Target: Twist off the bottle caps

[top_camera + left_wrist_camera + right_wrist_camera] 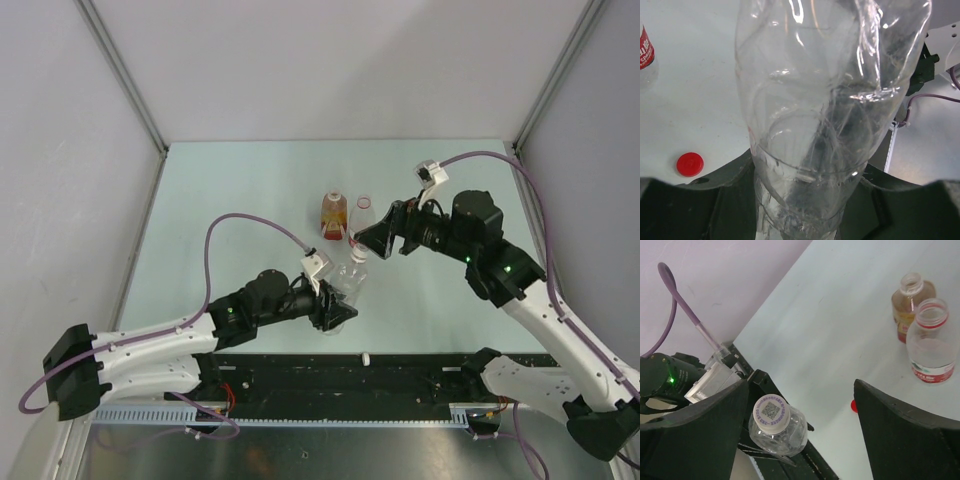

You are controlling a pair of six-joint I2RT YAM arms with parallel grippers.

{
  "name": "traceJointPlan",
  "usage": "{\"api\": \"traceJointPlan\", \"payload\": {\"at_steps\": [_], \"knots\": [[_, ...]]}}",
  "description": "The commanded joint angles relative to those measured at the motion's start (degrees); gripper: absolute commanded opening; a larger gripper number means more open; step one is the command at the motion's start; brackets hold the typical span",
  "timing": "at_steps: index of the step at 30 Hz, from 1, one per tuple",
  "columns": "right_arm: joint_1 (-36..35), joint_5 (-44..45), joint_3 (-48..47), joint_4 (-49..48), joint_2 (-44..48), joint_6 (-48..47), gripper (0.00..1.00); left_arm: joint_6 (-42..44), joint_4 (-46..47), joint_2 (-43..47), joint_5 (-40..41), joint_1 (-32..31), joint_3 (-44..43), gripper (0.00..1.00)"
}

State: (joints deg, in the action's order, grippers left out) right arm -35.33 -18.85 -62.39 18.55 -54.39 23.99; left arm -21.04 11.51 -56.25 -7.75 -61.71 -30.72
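Observation:
My left gripper (338, 308) is shut on the lower body of a plain clear bottle (350, 282), which is tilted up toward the right arm. The crumpled bottle (825, 100) fills the left wrist view between the dark fingers (685, 210). Its white cap (771, 413), printed with a square code, is still on the neck. My right gripper (801, 385) is open around that cap, which sits close to its left finger (695, 440) and far from the right one. A red cap (690, 164) lies loose on the table.
An amber bottle (910, 305) and a red-and-white labelled bottle (932, 340) stand uncapped just behind the grippers, also seen as the amber bottle (333, 212) and the labelled bottle (363, 210). A small white cap (367, 357) lies at the near table edge by the black rail.

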Motion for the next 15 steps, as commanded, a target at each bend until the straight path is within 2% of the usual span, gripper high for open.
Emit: {"api": "traceJointPlan", "payload": {"at_steps": [1,8,15], "knots": [[-0.73,-4.0,-1.26,-1.79,-0.91,1.34,0.84,-0.74,2.33,-0.36,-0.26,0.56,-0.25,0.51],[-1.52,-4.99,-1.3,-0.98,-2.22,0.69,0.63,-0.9,1.91,-1.37,-1.38,0.79,-0.56,0.5],[-2.82,-5.28,-1.24,0.7,-3.29,-0.69,0.57,-1.04,1.64,-1.53,-1.95,0.8,-0.65,0.5]]}}
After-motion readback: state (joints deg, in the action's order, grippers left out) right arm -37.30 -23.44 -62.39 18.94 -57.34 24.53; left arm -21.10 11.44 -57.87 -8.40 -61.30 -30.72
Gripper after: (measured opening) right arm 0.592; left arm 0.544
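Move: The white cap, on the clear bottle in the left hand's grip, sits close to the right hand: about 2 cm back, 2 cm to its left and some 4 cm lower. From the left hand it is about 8 cm ahead, 5 cm to the right and 10 cm above. From the right hand, the open red-label bottle stands roughly 19 cm ahead and 2 cm left, the amber bottle some 20 cm ahead and 9 cm left, both over 20 cm lower. Leftward, down and slightly back, the right hand eases about 3 cm towards the white cap, turning some 5 degrees counter-clockwise while its wide-open fingers close to a little over half open around the cap's line. The left hand keeps its grip on the clear bottle and sinks it about 1 cm. ##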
